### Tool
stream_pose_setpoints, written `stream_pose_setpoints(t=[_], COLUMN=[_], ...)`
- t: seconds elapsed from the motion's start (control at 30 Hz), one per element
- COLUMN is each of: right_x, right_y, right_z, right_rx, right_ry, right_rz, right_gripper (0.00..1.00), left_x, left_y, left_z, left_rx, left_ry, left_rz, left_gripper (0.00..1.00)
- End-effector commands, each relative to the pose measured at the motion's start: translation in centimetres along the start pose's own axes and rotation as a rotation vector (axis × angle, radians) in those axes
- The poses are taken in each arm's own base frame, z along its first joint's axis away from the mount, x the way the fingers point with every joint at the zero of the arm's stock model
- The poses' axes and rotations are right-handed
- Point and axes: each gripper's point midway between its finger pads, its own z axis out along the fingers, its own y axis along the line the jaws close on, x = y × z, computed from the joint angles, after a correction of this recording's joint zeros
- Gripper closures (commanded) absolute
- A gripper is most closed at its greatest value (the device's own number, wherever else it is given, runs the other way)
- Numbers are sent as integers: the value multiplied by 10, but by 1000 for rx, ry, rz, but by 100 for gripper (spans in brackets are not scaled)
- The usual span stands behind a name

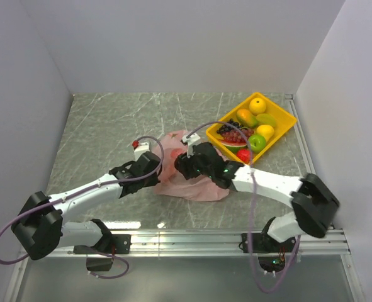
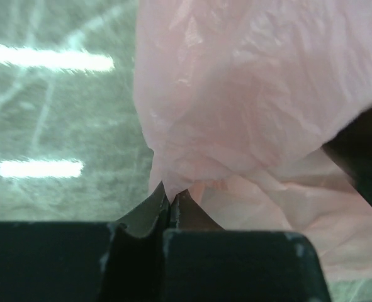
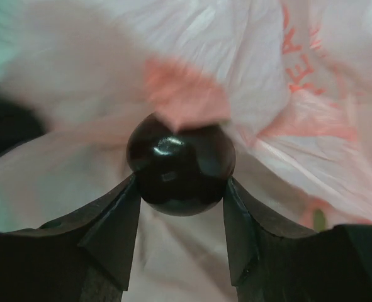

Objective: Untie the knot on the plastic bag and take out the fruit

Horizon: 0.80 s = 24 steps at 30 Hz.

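Note:
The pink plastic bag (image 1: 189, 185) lies crumpled on the table between both arms. My left gripper (image 2: 170, 196) is shut, pinching a fold of the bag's (image 2: 255, 107) edge at its left side (image 1: 153, 165). My right gripper (image 3: 180, 182) reaches into the bag (image 3: 248, 56) from the right (image 1: 184, 165). Its two fingers press on both sides of a glossy dark plum (image 3: 180, 165), one of the fruit. Other fruit (image 1: 257, 104) lies in the yellow tray (image 1: 285, 116). No knot shows in any view.
The yellow tray at the back right also holds grape bunches (image 1: 231, 133), a green apple (image 1: 257, 142) and a small red fruit (image 1: 244, 155). White walls close in the table on three sides. A metal rail (image 1: 192, 238) runs along the near edge.

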Motion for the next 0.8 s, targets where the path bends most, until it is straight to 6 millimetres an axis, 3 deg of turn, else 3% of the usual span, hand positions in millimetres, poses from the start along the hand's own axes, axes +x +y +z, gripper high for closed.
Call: stream_pose_setpoints(t=[0.0,0.07,0.13,0.23,0.33,0.43,0.5,0.53,0.63,0.67,0.73,0.77], right_x=[-55,-69,-96,-126,-143,-140,-128,-120,-96,-86,-80,-67], right_y=[28,35,42,29,-26,-111,-156,-192,-239,-268,-289,-314], right_z=[-57,-77,-104,-130,-138,-143,-144,-150,-146,-149,-147,-147], right_rx=[-161,-209,-247,-207,16,306,467,566,686,748,761,802], right_ry=[-159,-187,-270,-361,-403,-396,-379,-373,-339,-343,-339,-329], right_rz=[-29,-41,-49,-40,11,151,243,303,433,507,573,638], right_gripper=[100,100,100,100,100,100,100,100,100,100,97,96], left_x=[-35,-48,-58,-70,-85,-100,-111,-115,-126,-130,-133,-134], left_y=[3,7,17,30,41,46,48,52,65,69,81,84], left_z=[-12,-19,-23,-32,-47,-65,-80,-85,-101,-108,-116,-118], left_rx=[-42,-62,-99,-139,-172,-166,-150,-155,-177,-177,-212,-212], left_ry=[-88,-127,-148,-170,-224,-291,-355,-377,-468,-498,-545,-560], left_rz=[16,19,20,14,22,41,43,58,32,13,-51,-66], left_gripper=[99,99,99,99,99,100,99,99,99,99,99,99])
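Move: The right hand already grips the dark fruit just above the opened bag. The yellow tray's middle lies about 28 cm to its right, 14 cm ahead and 8 cm lower; in the tray the grapes sit some 22 cm right and 13 cm ahead, the green apple 29 cm right and 10 cm ahead. The left hand still pinches the bag's left edge, the bag's middle some 10 cm to its right and 4 cm ahead, the tray about 34 cm right and 16 cm ahead. Keeping its grip on the dark fruit, the right hand rises steeply out of the bag by nearly 19 cm, drawing back slightly, then swings about 26 cm right and forward to above the tray, sinking some 7 cm and turning clockwise about 50 degrees. Meanwhile the left hand, its fingers still shut on the bag's edge, pulls it up and to the left, away from the tray, its fingers tipping towards level. ##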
